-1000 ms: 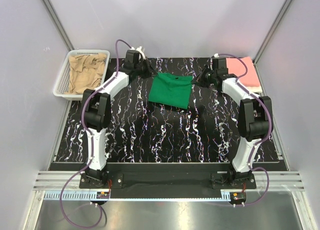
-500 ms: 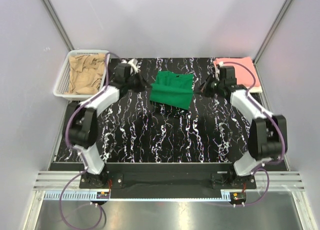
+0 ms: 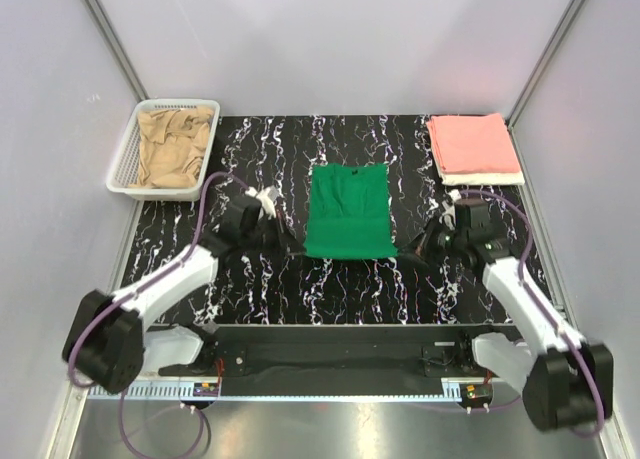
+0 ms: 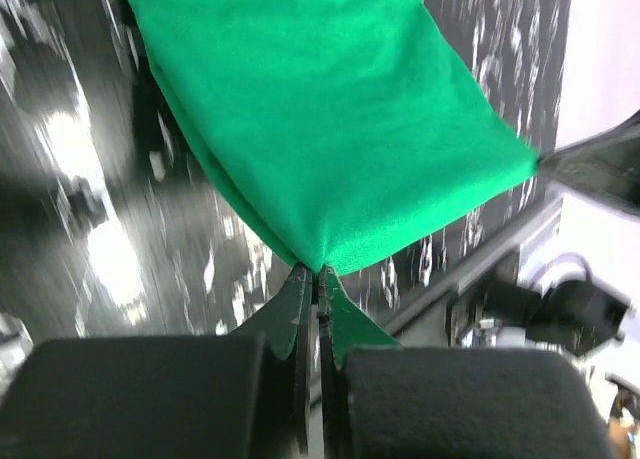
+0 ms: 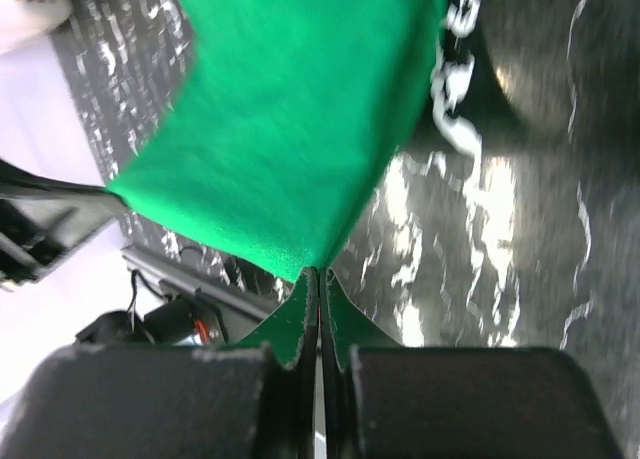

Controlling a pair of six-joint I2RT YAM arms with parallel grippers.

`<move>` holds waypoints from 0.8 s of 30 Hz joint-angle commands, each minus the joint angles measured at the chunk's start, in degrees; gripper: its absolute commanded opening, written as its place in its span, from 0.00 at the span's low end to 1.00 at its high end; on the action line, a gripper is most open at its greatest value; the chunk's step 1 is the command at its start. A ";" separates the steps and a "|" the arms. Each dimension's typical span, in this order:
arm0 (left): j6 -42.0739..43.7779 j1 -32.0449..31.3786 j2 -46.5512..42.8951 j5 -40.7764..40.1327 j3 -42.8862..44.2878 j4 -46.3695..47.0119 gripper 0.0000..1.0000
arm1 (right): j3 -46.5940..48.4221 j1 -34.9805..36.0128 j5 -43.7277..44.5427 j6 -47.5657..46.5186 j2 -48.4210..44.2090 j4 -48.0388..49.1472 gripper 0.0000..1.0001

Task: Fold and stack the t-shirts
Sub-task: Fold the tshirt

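Note:
A bright green t-shirt [image 3: 348, 211] lies folded as a narrow rectangle in the middle of the black marbled table. My left gripper [image 3: 296, 250] is shut on its near left corner, and the left wrist view shows the green cloth [image 4: 320, 129] pinched at my left gripper [image 4: 320, 272]. My right gripper [image 3: 404, 249] is shut on the near right corner; the same green cloth [image 5: 300, 129] runs into my right gripper [image 5: 319, 272]. A folded salmon pink t-shirt [image 3: 473, 144] lies on a white one [image 3: 484, 179] at the back right. A crumpled tan t-shirt [image 3: 172, 147] fills the basket.
The white mesh basket [image 3: 125, 164] stands at the back left corner. The black table [image 3: 340, 289] ends at a metal rail along the near side, where both arm bases are bolted. Grey walls close the sides and the back.
Both grippers have pulled back from the far side toward the near edge, drawing the green t-shirt's edge with them. The shirt now lies longer and flatter.

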 commanded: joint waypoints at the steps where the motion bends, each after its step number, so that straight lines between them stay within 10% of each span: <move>1: -3.09 -2.93 -7.45 -3.29 -2.29 -0.54 0.00 | -1.48 0.76 -0.16 2.91 -8.83 -4.94 0.00; 13: -1.87 -8.31 -11.78 -8.92 3.22 -10.91 0.00 | 1.07 1.29 4.93 4.85 -22.65 -15.07 0.00; 24: 3.67 -2.08 7.12 -7.08 20.89 -11.36 0.00 | 12.64 1.20 15.13 -1.64 -2.74 -6.19 0.00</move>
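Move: I still pinch the near corners of the green t-shirt, one in each hand. Its middle lies about 14 cm ahead and 10 cm to the right of my left hand, about as far ahead and 10 cm left of my right, roughly 6 cm below both; its far edge is some 12 cm beyond that middle. The pink stack is about 28 cm ahead and 18 cm right of my right hand, the basket about 28 cm ahead and 31 cm left of my left. I keep both grips shut and draw the near edge back towards my bases by about 5 cm while lifting it, then reverse and carry the raised edge forward over the laid part, my left hand regaining some 7 cm and my right about 5. Both hands end roughly 4 cm higher and a little to the right. ##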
